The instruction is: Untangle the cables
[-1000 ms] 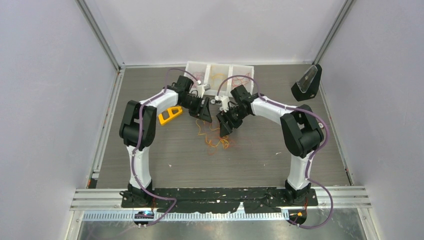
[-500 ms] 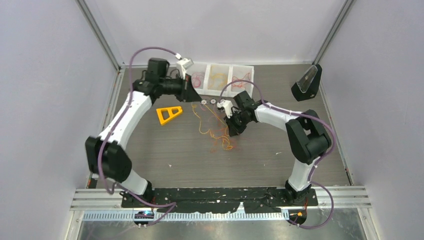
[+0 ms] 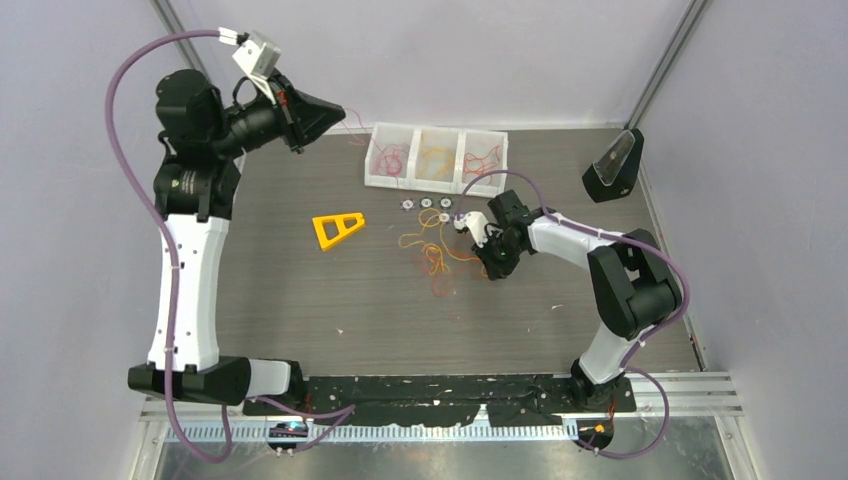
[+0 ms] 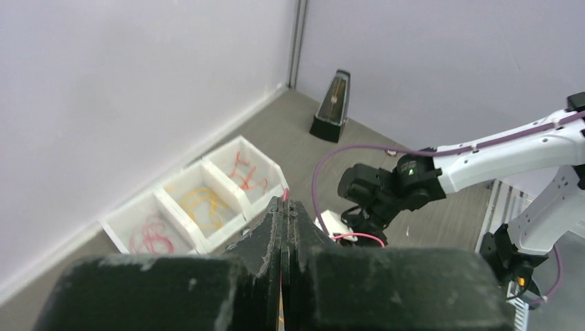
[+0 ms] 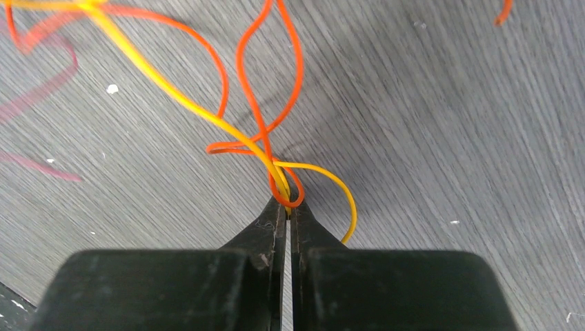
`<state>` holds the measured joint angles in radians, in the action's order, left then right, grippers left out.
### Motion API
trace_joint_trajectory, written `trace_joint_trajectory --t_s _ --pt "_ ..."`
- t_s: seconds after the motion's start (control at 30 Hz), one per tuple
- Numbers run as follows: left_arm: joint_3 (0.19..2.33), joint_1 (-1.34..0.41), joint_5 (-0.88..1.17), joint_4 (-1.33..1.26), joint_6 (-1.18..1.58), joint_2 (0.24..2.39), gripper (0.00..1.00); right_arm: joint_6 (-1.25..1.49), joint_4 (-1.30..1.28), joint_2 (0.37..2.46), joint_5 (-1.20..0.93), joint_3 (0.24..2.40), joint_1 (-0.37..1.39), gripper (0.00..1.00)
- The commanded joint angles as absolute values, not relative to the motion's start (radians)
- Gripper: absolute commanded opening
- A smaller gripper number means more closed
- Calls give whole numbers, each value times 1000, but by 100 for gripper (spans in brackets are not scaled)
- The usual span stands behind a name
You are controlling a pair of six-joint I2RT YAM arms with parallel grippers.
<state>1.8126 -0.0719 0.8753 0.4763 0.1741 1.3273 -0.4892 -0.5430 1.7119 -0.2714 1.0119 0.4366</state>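
Observation:
A loose tangle of yellow and orange cables (image 3: 437, 252) lies on the table's middle. My right gripper (image 3: 496, 268) is low at the tangle's right end. In the right wrist view it (image 5: 288, 207) is shut on a yellow cable (image 5: 165, 86) and an orange cable (image 5: 256, 110) that loop around the tips. My left gripper (image 3: 338, 108) is raised high at the back left. In its wrist view it (image 4: 285, 202) is shut on a thin red cable (image 4: 285, 196) that pokes out at the tips. A faint red strand (image 3: 356, 134) hangs from it toward the tray.
A white three-compartment tray (image 3: 436, 184) at the back holds red, yellow and orange cables; it also shows in the left wrist view (image 4: 203, 231). A yellow triangular frame (image 3: 337, 228) lies to the left. Three small discs (image 3: 426, 204) lie before the tray. A black stand (image 3: 612, 166) sits back right.
My left arm swung up and back to the left, drawing the red cable away from the tangle. My right gripper shifted right along the table, dragging the yellow and orange cables with it.

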Motion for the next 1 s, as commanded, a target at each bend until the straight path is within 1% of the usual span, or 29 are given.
trace_joint_trajectory --t_s 0.0,0.2,0.37,0.57,0.77,0.97 --pt "1885 -73 858 421 201 1314 0 -558 -611 1690 -220 981 394 6" --pt "1988 -42 776 317 264 1319 0 -580 -615 1675 -208 961 354 5" --pt "2155 -5 697 214 353 1353 0 -612 -626 1684 -168 943 344 5" --pt "2261 90 429 118 356 1359 0 -731 -710 1725 -71 936 298 5" --pt "2309 127 218 151 281 1369 0 -851 -749 1721 18 882 192 5" --pt "2371 170 -3 154 188 1390 0 -872 -785 1743 15 894 172 5"
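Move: The tangled cables lie about 12 cm left of the right hand and some 4 cm ahead, about table height; the right fingers hold yellow cable low over the table. From the left hand, high up with the pink cable already pinched, the tangle is some 16 cm right, level fore-and-aft, nearly 50 cm below. Left of the tangle, the yellow triangle is about 7 cm ahead of that hand and 8 left; the silver discs are 12 ahead and 14 right. Upward and then also leftward, the left hand draws the pinched pink cable away from the tangle, rising about 25 cm while its fingers swing from level forward-right to forward and steeply up. Rightward along the table, the right hand drags the held yellow cable about 12 cm from the tangle, its fingers turning nearer to straight down. Both grips stay shut. ##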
